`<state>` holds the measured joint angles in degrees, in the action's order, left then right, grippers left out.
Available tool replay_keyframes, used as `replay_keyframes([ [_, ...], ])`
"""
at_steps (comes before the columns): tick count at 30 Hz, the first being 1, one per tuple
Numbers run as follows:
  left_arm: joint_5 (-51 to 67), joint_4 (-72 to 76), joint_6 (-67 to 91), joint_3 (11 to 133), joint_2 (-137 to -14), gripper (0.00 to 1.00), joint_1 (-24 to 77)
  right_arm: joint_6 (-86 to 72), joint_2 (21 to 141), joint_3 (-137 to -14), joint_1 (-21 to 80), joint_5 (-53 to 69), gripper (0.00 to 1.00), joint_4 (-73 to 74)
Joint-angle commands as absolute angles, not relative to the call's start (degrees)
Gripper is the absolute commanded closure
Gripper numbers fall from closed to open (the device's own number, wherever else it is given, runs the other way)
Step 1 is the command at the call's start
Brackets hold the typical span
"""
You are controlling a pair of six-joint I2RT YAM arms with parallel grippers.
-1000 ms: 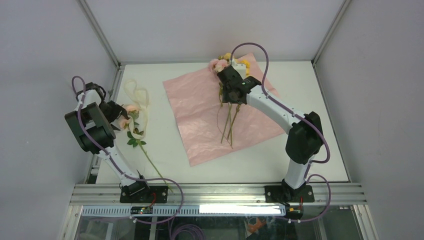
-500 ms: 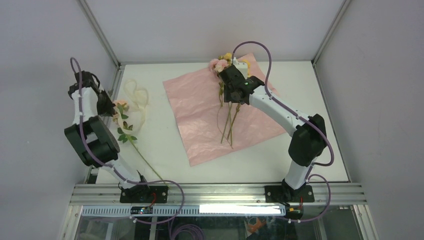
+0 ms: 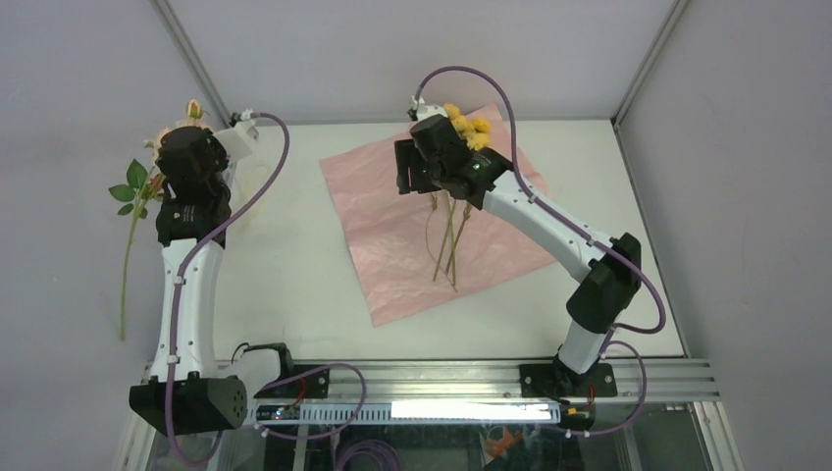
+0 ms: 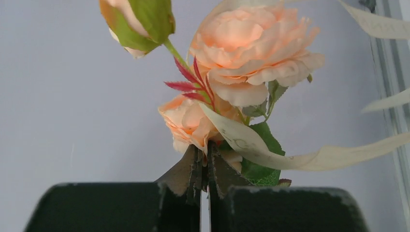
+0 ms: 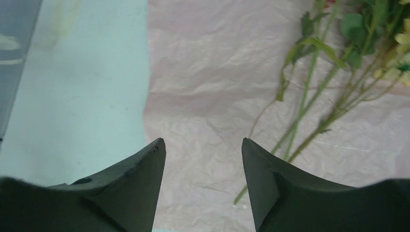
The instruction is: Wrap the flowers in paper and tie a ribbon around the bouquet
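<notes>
My left gripper [image 4: 208, 151] is shut on a flower stem just below its peach blooms [image 4: 251, 43] and a green bud [image 4: 140, 19]. The arm holds it high by the left wall, the long stem [image 3: 124, 280] dangling. The cream ribbon [image 4: 300, 157] drapes across these blooms, lifted with them. The paper [image 3: 392, 226] lies pink side up on the table. The other flowers lie on it, with yellow blooms [image 3: 469, 124] at the far corner and stems [image 3: 447, 245] pointing toward me. My right gripper [image 5: 203, 142] hovers open over the paper, left of those stems [image 5: 309, 96], holding nothing.
The white tabletop [image 3: 285, 285] is walled by grey panels and metal frame posts [image 3: 196, 69]. The held flower hangs over the left edge, close to the left wall. A purple cable [image 3: 491, 93] arches over the right arm.
The left gripper shut on the peach flower and lifted it off the table to high up by the left wall, ribbon trailing. The right gripper rose and shifted left off the bunch.
</notes>
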<state>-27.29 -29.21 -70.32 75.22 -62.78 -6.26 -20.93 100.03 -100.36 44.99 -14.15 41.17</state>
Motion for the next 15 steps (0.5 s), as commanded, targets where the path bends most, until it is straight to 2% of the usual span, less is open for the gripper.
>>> replay_keyframes([
  [1,-32.51,-24.97,-84.52,72.84,-60.95,1.0,-3.58,-20.27,98.76,-101.08,45.22,-5.79,0.38,33.08],
  [6,-35.02,-36.83,-71.06,77.39,-60.95,1.0,-0.75,-21.11,98.42,-101.16,45.77,-2.33,0.38,31.88],
  [9,-32.62,-42.75,-62.2,80.81,-59.29,1.0,-0.18,-19.72,98.0,-101.34,46.94,2.52,0.38,30.51],
  [12,-24.24,-59.19,-38.0,98.51,-61.95,1.0,-0.18,-19.97,96.63,-99.43,47.82,6.13,0.38,26.12],
  [15,-7.44,-70.94,-27.59,108.71,-63.14,1.0,0.64,-21.99,94.7,-96.02,47.96,9.54,0.38,17.54],
])
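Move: The left hand holds the peach rose by its stem, right under a bloom and high over the table's left side; the open right hand, which seems meant to take it, is about 44 cm to its right, 4 cm farther out and 14 cm lower. The cream ribbon trails some 8 cm right, 6 cm ahead and 20 cm below the left hand. From the right hand, the rose's gripped stem lies 44 cm left, 4 cm back and 14 cm up; the bouquet lies 10 cm right, 5 cm ahead, 22 cm down. Leftward and slightly upward, the right hand swings about 7 cm towards the held rose, drawing back 3 cm, turning counter-clockwise with its left side rising, fingers still open. The left hand keeps its pinch on the stem and comes right and back some 5 cm towards it, first dipping 2 cm, then rising past its starting height as its left side rolls down. ##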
